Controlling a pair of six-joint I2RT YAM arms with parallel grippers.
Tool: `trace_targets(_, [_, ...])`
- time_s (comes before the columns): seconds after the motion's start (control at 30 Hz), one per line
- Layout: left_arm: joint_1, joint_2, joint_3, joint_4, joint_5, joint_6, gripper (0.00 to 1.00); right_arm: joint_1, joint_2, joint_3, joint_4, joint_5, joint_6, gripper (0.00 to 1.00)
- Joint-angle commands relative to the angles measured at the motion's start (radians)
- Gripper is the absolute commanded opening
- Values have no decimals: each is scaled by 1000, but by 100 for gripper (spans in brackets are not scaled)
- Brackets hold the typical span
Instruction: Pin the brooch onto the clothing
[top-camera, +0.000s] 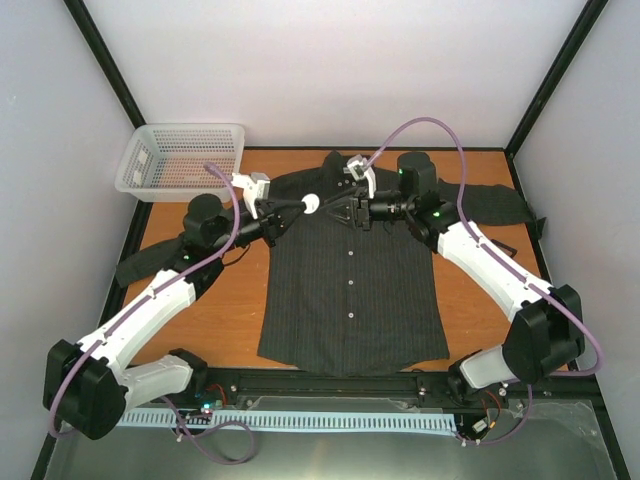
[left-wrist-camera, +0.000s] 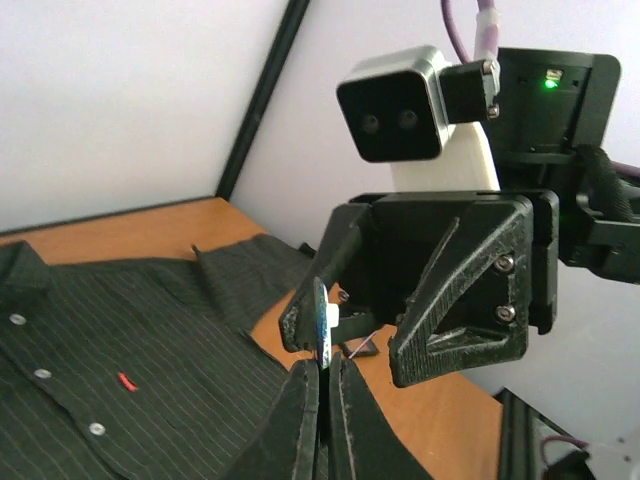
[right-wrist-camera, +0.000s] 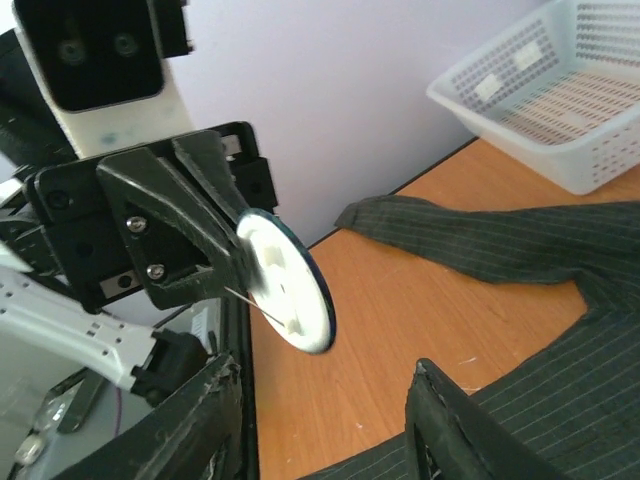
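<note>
The clothing (top-camera: 350, 280), a dark pinstriped shirt with white buttons, lies flat on the table; its small red tag (left-wrist-camera: 125, 381) shows in the left wrist view. The brooch (top-camera: 310, 203), a round disc with a white back (right-wrist-camera: 290, 285), hangs in the air above the shirt's upper left chest. My left gripper (top-camera: 298, 206) is shut on the disc's edge (left-wrist-camera: 322, 322). A thin pin sticks out from its back. My right gripper (top-camera: 346, 212) faces it from the right, open, its fingers (right-wrist-camera: 470, 430) apart just short of the brooch, nothing between them.
A white mesh basket (top-camera: 180, 158) stands at the table's far left corner. The shirt's sleeves (top-camera: 490, 205) spread toward both side edges. Black frame posts and white walls close in the table. Bare wood (top-camera: 215, 310) shows either side of the shirt.
</note>
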Motion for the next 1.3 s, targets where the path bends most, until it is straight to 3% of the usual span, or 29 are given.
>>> trace_targets(0.0, [1, 12, 24, 27, 105, -100, 1, -3, 18, 8, 48, -153, 16, 43])
trace_targets(0.13, [3, 13, 12, 51, 122, -110, 1, -2, 2, -32, 137, -179, 67, 35])
trace_targets(0.37, [5, 13, 14, 68, 162, -109, 1, -2, 2, -32, 138, -166, 59, 19])
trace_targets(0.7, [6, 12, 8, 75, 187, -117, 1, -3, 5, -39, 168, -175, 65, 3])
trace_targets(0.8, [6, 18, 20, 44, 197, -106, 1, -3, -3, -46, 162, -180, 37, 3])
trace_targets(1.03, [55, 20, 32, -35, 275, -100, 39, -9, -6, -27, 70, -259, -89, 3])
trace_targets(1.27, [81, 24, 62, -137, 408, -5, 45, -17, 34, 63, -233, -329, -346, 2])
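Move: The brooch, still in the left fingertips, has its middle about 2 cm right and 1 cm ahead of that hand. From the right hand's open fingers it lies roughly 3 cm left, level fore and aft, and about 1 cm above. On the shirt, some 27 cm below the right hand, the collar is about 10 cm ahead and 2 cm right; the red tag is 7 cm right and 1 cm back. The right hand shifts back about 4 cm, pinching the brooch on the way; then the left fingers open. ##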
